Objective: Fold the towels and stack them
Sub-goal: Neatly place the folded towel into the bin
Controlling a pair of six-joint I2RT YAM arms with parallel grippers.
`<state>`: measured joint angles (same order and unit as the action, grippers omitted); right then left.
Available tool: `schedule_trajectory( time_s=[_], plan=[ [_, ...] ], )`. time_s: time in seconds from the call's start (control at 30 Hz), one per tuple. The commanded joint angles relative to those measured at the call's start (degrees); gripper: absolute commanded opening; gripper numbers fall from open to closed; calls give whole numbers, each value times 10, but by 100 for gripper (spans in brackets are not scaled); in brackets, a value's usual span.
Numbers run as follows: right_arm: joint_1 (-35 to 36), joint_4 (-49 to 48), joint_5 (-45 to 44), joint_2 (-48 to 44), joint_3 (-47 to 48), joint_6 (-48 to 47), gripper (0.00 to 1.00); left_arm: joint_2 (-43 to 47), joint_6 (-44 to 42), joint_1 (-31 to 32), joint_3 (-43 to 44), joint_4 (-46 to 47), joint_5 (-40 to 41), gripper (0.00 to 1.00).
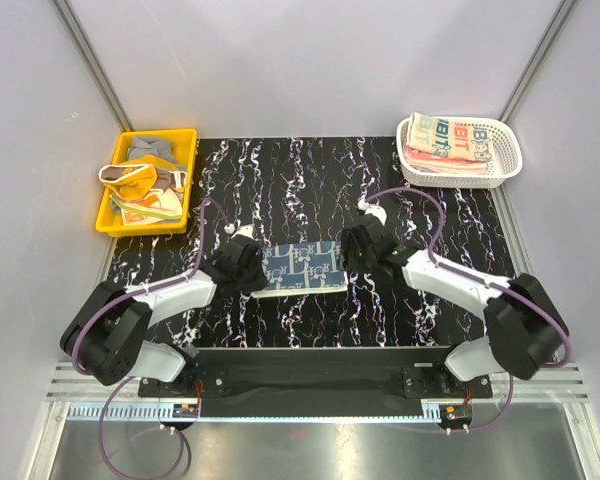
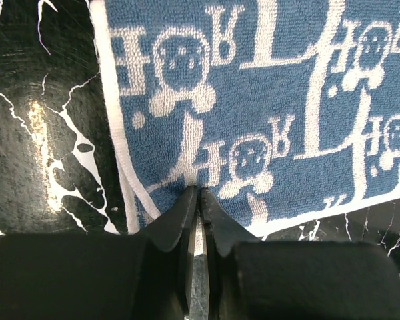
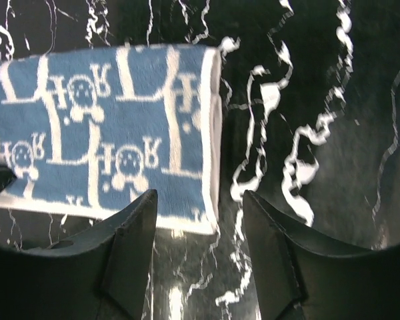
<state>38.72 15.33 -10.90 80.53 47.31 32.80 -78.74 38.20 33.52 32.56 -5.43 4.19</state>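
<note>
A dark blue towel [image 1: 300,267] with white figures and letters lies folded in a long strip at the middle of the table. My left gripper [image 1: 248,266] is at its left end. In the left wrist view the jaws [image 2: 200,191] are pressed together on the near edge of the towel [image 2: 253,100], close to its white-bordered left corner. My right gripper [image 1: 358,250] is at the right end. In the right wrist view it stands open [image 3: 200,200] above the near right corner of the towel [image 3: 107,133], holding nothing.
A white lattice basket [image 1: 508,168] at the back right holds folded towels [image 1: 450,140], a cream lettered one on top. A yellow tray [image 1: 115,218] at the back left holds several loose crumpled cloths [image 1: 145,172]. The tabletop is black marble-patterned.
</note>
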Motion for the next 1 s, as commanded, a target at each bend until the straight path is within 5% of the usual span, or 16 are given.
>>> schedule_trajectory(
  time_s=[0.0,0.7,0.97],
  plan=[
    [-5,-24,8,51,35,-28,61,1,-18,1,10,-32,13,12],
    [-12,-108,86,185,52,-7,54,-15,-28,1,16,-31,6,12],
    [-10,-77,75,194,53,6,27,-12,-26,2,12,-25,-6,12]
  ],
)
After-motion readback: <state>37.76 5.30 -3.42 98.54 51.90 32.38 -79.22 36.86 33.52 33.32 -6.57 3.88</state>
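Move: The right hand hangs open over the folded towel's right edge; the near part of that edge is about 6 cm below it, 2 cm to its left and 2 cm ahead. The towel's middle lies some 11 cm to that hand's left and about 2 cm ahead, the white bin roughly 27 cm ahead and 26 cm to its right. From the left hand, already shut on the near left corner, the same edge is about 16 cm to the right and 3 cm ahead. The right fingers pinch the towel's right edge near its near corner: open, they sink some 6 cm beside and over it while easing about 2 cm forward, then slide about 2 cm farther left at table level, nudging the edge inward, and close on it. The left hand stays put, keeping its pinch on the near left corner. ##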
